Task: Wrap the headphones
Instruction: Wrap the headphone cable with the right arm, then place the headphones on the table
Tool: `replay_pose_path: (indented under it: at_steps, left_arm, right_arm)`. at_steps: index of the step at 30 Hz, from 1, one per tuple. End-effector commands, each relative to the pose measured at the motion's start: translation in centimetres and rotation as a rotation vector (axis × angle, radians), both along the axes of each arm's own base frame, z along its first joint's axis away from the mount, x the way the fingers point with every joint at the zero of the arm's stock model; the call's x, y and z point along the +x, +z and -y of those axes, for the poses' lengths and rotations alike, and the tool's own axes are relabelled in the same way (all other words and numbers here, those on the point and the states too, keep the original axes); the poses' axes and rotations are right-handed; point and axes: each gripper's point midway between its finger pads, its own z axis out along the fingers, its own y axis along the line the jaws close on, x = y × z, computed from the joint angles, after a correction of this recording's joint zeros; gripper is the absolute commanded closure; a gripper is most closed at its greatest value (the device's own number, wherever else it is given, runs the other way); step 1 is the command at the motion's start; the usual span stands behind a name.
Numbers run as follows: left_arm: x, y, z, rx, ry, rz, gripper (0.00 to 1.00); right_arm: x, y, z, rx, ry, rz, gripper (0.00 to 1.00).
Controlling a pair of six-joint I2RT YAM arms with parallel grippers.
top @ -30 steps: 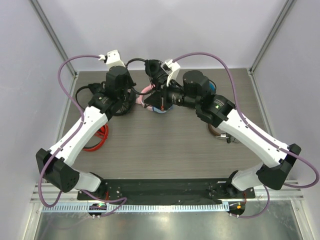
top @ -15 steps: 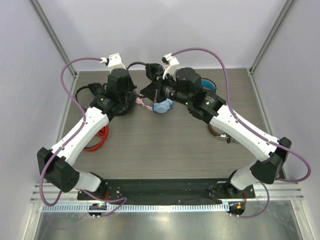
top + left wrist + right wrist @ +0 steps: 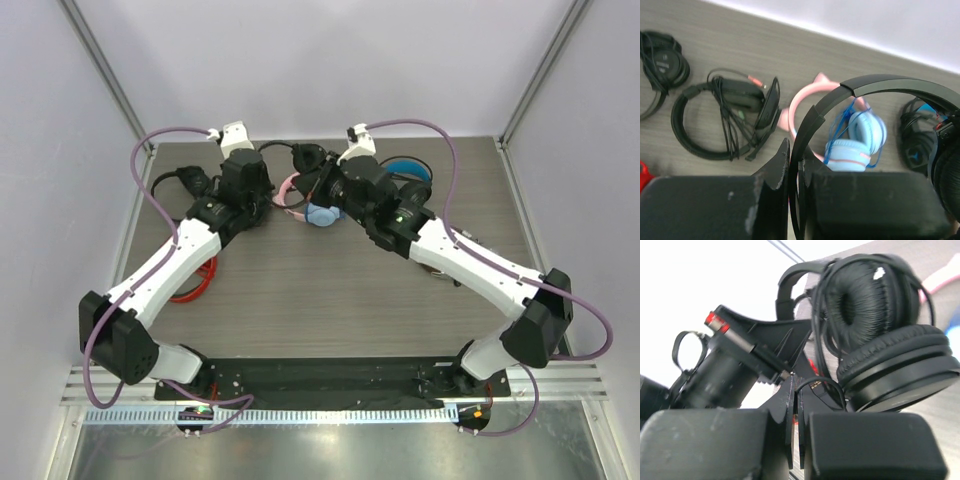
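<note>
The slim black headphones [image 3: 304,157] hang above the back of the table between my two grippers. My left gripper [image 3: 794,150] is shut on the thin headband [image 3: 880,82], which arcs up and to the right from its jaws. In the right wrist view the two round earcups [image 3: 870,305] are stacked together just above my right gripper [image 3: 796,385]. That gripper is shut on the thin black cable [image 3: 821,381], which loops out of its fingertips toward the earcups. In the top view my right gripper [image 3: 322,183] sits right beside the earcups.
The pink-and-blue headphones [image 3: 855,135] lie on the table under the held pair. A bulky black pair with blue lining [image 3: 410,170] is at the back right. A black headset with a mic [image 3: 725,120] and another black pair [image 3: 665,65] lie back left. A red pair of headphones [image 3: 197,280] lies left.
Both arms have moved down closer to the table. The right wrist has swung left and turned close to the earcups. Both grips have held.
</note>
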Motion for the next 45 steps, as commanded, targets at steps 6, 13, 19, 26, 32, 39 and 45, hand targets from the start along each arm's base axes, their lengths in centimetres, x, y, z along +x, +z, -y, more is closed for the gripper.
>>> replay_pose_path:
  at_steps: [6,13,19,26,32,39,45]
  left_arm:
    - [-0.7,-1.6,0.8,-0.083,-0.012,-0.018,1.00]
    - [-0.8,-2.3,0.8,-0.073,-0.011,-0.050,1.00]
    - [-0.8,-2.4,0.8,-0.063,-0.015,-0.057,1.00]
    - [-0.6,-2.9,1.0,-0.049,-0.022,-0.075,1.00]
    - [0.2,-1.9,1.4,-0.038,-0.030,-0.068,1.00]
    - [0.9,-1.9,2.0,-0.031,-0.046,-0.081,1.00]
    - [1.2,-2.8,2.3,-0.016,-0.057,-0.104,1.00]
  right_arm:
    - [2.1,-4.3,0.5,0.086,-0.186,-0.137,0.99]
    - [2.5,-6.3,0.3,-0.025,-0.271,-0.126,0.99]
    - [2.6,-6.3,-0.1,-0.076,-0.285,-0.099,0.80]
    - [2.0,-6.1,-0.9,-0.080,-0.240,-0.089,0.65]
    - [1.4,-5.7,-0.8,-0.046,-0.230,-0.105,0.59]
    - [1.0,-5.6,-0.5,-0.023,-0.235,-0.120,0.55]
    - [0.2,-4.3,-0.4,0.010,-0.205,-0.100,0.45]
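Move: The cable end is already pinched in the right fingers. The held headphones' ear cups, where it goes, lie about 6 cm ahead of the right hand, 3 cm to its right and roughly level. The pink-and-blue headphones lie some 12 cm ahead and 2 cm right, about 31 cm below; the folded black pair roughly 13 cm ahead, 19 cm left, equally low. From the left hand, still gripping the headband, the cups are about 9 cm right and 3 cm ahead. Still pinching the cable beside the ear cups, the right hand sinks about 8 cm, easing slightly forward and turning some 10 degrees clockwise, then stays nearly in place while its fingers open about halfway and let go of the cable. The left hand keeps its grip on the headband and lowers the headphones about 5 cm, tipping them some 10 degrees nose-down. ##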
